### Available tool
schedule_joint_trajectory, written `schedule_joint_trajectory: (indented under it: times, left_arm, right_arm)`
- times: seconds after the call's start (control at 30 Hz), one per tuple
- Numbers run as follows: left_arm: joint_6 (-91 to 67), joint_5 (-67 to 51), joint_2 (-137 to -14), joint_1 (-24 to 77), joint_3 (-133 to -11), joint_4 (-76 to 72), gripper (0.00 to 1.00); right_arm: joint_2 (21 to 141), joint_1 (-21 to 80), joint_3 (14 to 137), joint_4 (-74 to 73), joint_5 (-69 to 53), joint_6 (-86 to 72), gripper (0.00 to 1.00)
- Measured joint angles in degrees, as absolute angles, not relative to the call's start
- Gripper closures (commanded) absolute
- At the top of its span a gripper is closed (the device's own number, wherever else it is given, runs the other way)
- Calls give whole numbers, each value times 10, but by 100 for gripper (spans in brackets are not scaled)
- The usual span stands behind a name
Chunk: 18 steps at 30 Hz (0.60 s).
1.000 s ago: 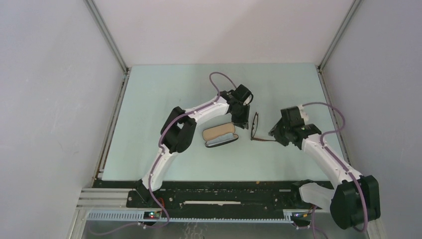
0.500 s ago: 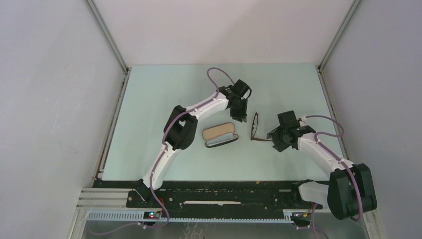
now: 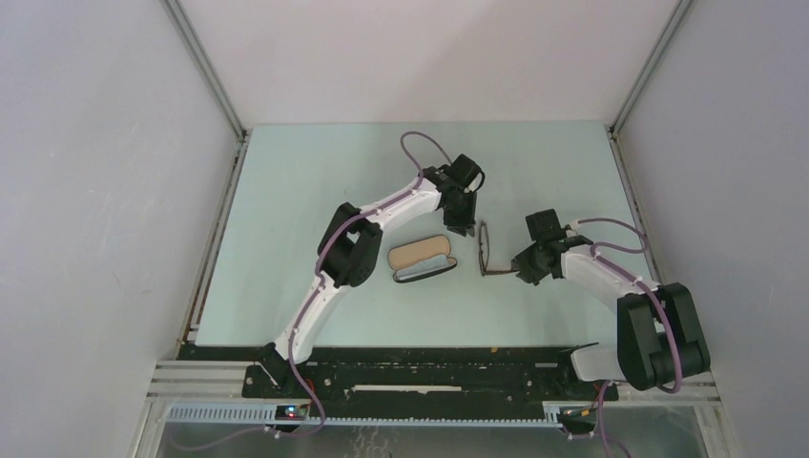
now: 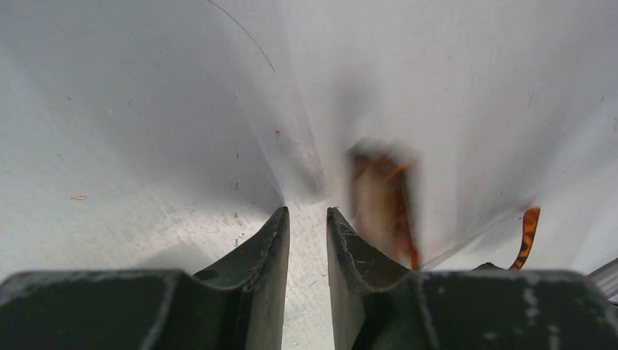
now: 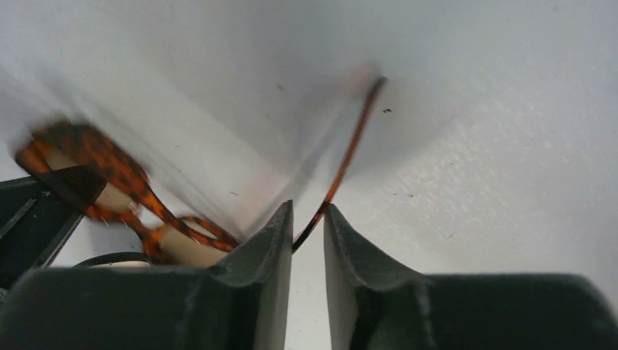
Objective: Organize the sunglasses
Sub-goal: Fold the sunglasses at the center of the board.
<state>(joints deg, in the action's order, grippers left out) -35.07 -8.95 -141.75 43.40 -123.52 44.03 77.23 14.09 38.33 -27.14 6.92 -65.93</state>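
The brown-framed sunglasses (image 3: 486, 248) stand on the table's middle, one thin temple arm reaching right. My right gripper (image 3: 521, 271) is low at that arm. In the right wrist view the temple arm (image 5: 350, 146) runs slantwise between the fingertips of the right gripper (image 5: 307, 208), whose jaws stand a narrow gap apart; the blurred mottled frame (image 5: 109, 182) lies to the left. My left gripper (image 3: 466, 229) hovers at the frame's far end. In the left wrist view the left gripper (image 4: 306, 213) is slightly open and empty, the blurred sunglasses (image 4: 382, 200) just right of it.
An oblong black case with tan lining (image 3: 423, 259) lies open just left of the sunglasses, near the left arm's elbow. Grey walls close in the pale green table (image 3: 315, 191) on three sides. A black rail (image 3: 429, 367) runs along the near edge.
The right gripper has moved down to the temple arm, and its jaws have narrowed round it. The sunglasses have shifted slightly left. The left gripper has barely moved.
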Motion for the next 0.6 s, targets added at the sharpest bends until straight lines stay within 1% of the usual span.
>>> schedule_joint_trajectory:
  times: [0.07, 0.1, 0.37, 0.6]
  left_arm:
    - [-350, -88, -1419, 436, -1240, 444, 70]
    - [-350, -87, -1421, 438, -1244, 446, 70]
    - [-350, -92, -1424, 453, -1252, 453, 69]
    - [-350, -99, -1429, 462, -1263, 458, 69]
  right_arm:
    - [776, 141, 390, -270, 70, -648, 95]
    - [778, 141, 395, -269, 71, -638, 99]
    - [806, 150, 423, -259, 74, -583, 100]
    - [814, 194, 441, -274, 99, -557, 100]
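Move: The sunglasses' near temple lies between the right hand's open fingers, its middle about 2 cm to their left and 1 cm below. The frame's middle is some 8 cm to the left of the right hand and 5 cm ahead, and the open case about 22 cm to its left and 3 cm ahead. From the left hand, the temple lies roughly 10 cm to the right and 9 cm back. The near temple is pinched by the right fingers, which close fully on it, then carried forward first and after that to the left, about 2 cm each way, round towards the frame, the hand turning some 15 degrees counter-clockwise. The left hand, opening unchanged, eases about 3 cm back and to the right, closing in on the frame's far part. ##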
